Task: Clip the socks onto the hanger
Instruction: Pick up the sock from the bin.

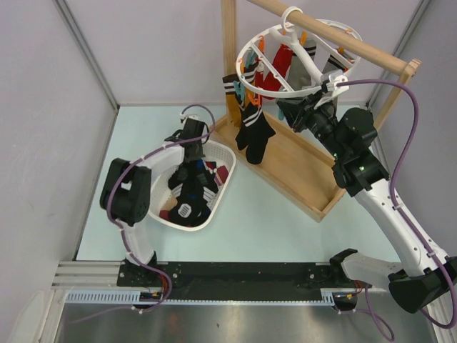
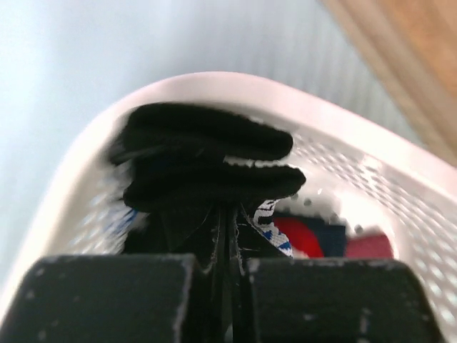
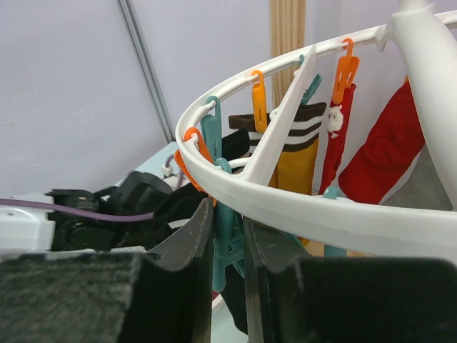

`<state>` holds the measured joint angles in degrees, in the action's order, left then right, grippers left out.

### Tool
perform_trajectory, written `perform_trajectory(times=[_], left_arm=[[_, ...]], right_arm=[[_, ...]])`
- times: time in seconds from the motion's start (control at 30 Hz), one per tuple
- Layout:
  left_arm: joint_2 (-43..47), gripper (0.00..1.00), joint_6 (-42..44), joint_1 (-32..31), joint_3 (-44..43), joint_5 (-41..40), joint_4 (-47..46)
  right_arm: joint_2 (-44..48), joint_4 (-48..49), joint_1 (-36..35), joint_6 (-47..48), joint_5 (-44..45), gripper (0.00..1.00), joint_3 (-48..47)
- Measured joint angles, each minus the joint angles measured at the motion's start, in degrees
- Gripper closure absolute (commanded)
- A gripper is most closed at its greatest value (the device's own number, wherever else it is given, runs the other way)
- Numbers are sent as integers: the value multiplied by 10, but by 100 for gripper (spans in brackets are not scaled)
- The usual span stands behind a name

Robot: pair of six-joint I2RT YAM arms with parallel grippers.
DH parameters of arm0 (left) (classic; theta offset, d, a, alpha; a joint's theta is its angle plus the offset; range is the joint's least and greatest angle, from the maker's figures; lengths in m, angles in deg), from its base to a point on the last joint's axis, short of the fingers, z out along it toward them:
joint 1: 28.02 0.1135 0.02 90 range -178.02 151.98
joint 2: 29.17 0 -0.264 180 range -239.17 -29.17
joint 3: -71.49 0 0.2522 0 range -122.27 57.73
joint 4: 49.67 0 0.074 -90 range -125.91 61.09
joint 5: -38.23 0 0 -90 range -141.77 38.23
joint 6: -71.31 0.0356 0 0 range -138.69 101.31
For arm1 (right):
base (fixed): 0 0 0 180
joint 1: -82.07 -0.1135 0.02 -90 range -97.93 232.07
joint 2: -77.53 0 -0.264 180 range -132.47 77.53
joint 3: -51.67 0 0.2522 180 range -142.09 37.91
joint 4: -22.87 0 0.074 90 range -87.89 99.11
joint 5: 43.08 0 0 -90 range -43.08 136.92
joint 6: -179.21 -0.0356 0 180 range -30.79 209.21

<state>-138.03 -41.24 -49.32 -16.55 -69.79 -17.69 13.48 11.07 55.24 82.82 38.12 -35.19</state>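
The white ring hanger (image 1: pixel 265 34) hangs by its hook from a wooden rail, with a black sock (image 1: pixel 255 132) and a red sock (image 1: pixel 275 71) clipped to it. My right gripper (image 1: pixel 289 111) reaches up under the ring (image 3: pixel 321 214) and is shut on a teal clip (image 3: pixel 228 250). More socks lie in a white basket (image 1: pixel 227 153). My left gripper (image 1: pixel 191 168) is down inside the basket (image 2: pixel 343 121), shut on a bunched black sock (image 2: pixel 207 153). A white-and-blue patterned sock (image 2: pixel 275 232) lies just beside those jaws.
The wooden rail frame (image 1: pixel 300 168) stands at the back right on a flat wooden base, its upright post (image 3: pixel 287 43) behind the ring. A striped mustard sock (image 3: pixel 300 153) and orange clips (image 3: pixel 346 68) hang on the ring's far side. Grey walls close in both sides.
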Motion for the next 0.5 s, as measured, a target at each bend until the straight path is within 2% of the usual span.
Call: perform_trajectory(times=[0.37,0.5], left_arm=[[208,100,24,0,52,-2,-3],[275,100,54,-9,101,15,-18]], right_arm=[[0,0,0,0,0,100,0],[0,0,0,0,0,100,0]])
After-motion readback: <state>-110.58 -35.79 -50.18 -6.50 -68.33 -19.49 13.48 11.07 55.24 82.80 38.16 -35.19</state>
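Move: The left hand, low inside the bin, already has a black sock's cuff shut in its fingers. The teal hanger clip it is meant for is about 21 cm to the right, some 39 cm higher and 10 cm nearer the base. The hung black socks are about 15 cm right, 5 cm back and 25 cm up; the maroon sock is 7 cm right, 3 cm back, 4 cm below. For the right hand, the clip is right between its fingers. Keeping its pinch on the black sock's cuff, the left hand pulls it quickly up out of the bin, about 14 cm, drawing back some 4 cm towards the base, mostly in the second half. On the way the fingers tip up from steeply down towards forward by some 15 degrees. They stay shut. ##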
